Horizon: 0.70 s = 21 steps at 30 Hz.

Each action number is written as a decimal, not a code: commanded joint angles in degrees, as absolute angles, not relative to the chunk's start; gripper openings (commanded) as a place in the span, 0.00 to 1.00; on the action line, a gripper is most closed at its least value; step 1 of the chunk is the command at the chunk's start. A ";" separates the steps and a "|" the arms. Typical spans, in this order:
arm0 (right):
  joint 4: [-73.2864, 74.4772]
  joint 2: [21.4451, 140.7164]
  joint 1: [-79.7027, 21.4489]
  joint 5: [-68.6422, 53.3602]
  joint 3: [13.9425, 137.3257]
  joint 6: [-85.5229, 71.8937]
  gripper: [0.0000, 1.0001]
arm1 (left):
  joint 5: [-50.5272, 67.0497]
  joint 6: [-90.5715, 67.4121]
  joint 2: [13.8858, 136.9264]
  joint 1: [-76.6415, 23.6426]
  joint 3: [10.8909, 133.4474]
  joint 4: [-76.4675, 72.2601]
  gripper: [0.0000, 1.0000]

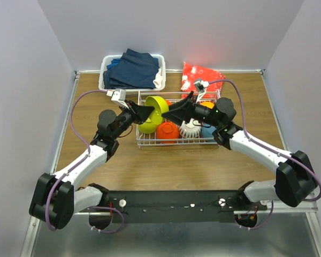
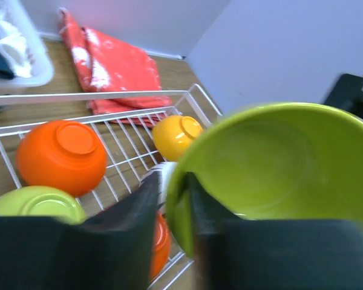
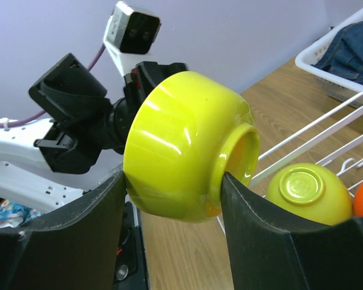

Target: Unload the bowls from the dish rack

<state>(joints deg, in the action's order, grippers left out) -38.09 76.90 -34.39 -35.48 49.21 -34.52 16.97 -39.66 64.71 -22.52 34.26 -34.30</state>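
A lime green bowl (image 1: 156,108) (image 2: 272,163) (image 3: 175,157) hangs on its side above the dish rack (image 1: 176,143) (image 2: 127,96) (image 3: 327,130). My right gripper (image 1: 174,111) (image 3: 172,178) is shut on it, one finger at the rim and the other at the foot. My left gripper (image 1: 145,112) (image 2: 172,181) straddles the bowl's rim. Its inner finger touches and a sliver of gap shows at the outer one. Inside the rack are another lime green bowl (image 1: 147,127) (image 2: 39,202) (image 3: 302,190), two red-orange ones (image 1: 167,130) (image 2: 62,157), a white striped one (image 1: 190,129), a teal one (image 1: 207,130) and a yellow-orange one (image 2: 176,136).
A white plastic tub of dark blue clothes (image 1: 131,71) stands at the back left behind the rack. A red patterned cloth (image 1: 200,75) (image 2: 118,66) lies at the back right. Walls close in the table at the back and on both sides.
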 commanded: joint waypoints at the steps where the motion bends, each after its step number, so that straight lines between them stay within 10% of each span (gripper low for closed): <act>1: -43.07 77.34 -34.10 -37.18 48.25 -35.95 0.41 | 17.93 -41.04 64.95 -22.94 35.25 -37.53 0.19; 3: -41.67 77.08 -34.19 -36.30 48.34 -34.73 0.46 | 16.88 -40.52 63.90 -22.94 35.33 -36.48 0.01; 12: -31.39 73.31 -34.19 -27.52 46.06 -25.86 0.98 | 6.70 -33.05 58.27 -22.85 42.34 -14.88 0.00; 21: -20.13 65.75 -34.19 -14.70 42.37 -16.09 1.00 | -17.72 -24.70 61.08 -18.56 57.19 15.71 0.00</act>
<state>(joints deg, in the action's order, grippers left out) -26.57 69.84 -33.87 -24.43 45.06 -23.00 -1.04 -29.54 59.24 -22.09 49.50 -1.58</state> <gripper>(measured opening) 0.998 0.037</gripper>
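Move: The lime bowl in the right fingers has its middle about 3 cm ahead of the left hand, 3 cm right and slightly above; from the right hand it is some 5 cm ahead, 2 cm left and slightly lower. In the rack, roughly 20 cm below the left hand, the second lime bowl lies 7 cm ahead and 4 left, the back orange bowl 15 ahead and 3 right, the front orange bowl 3 ahead and 6 right. Left hand pinches the bowl's rim; right opens, sinking away rightward; left carries the bowl some 6 cm left. ##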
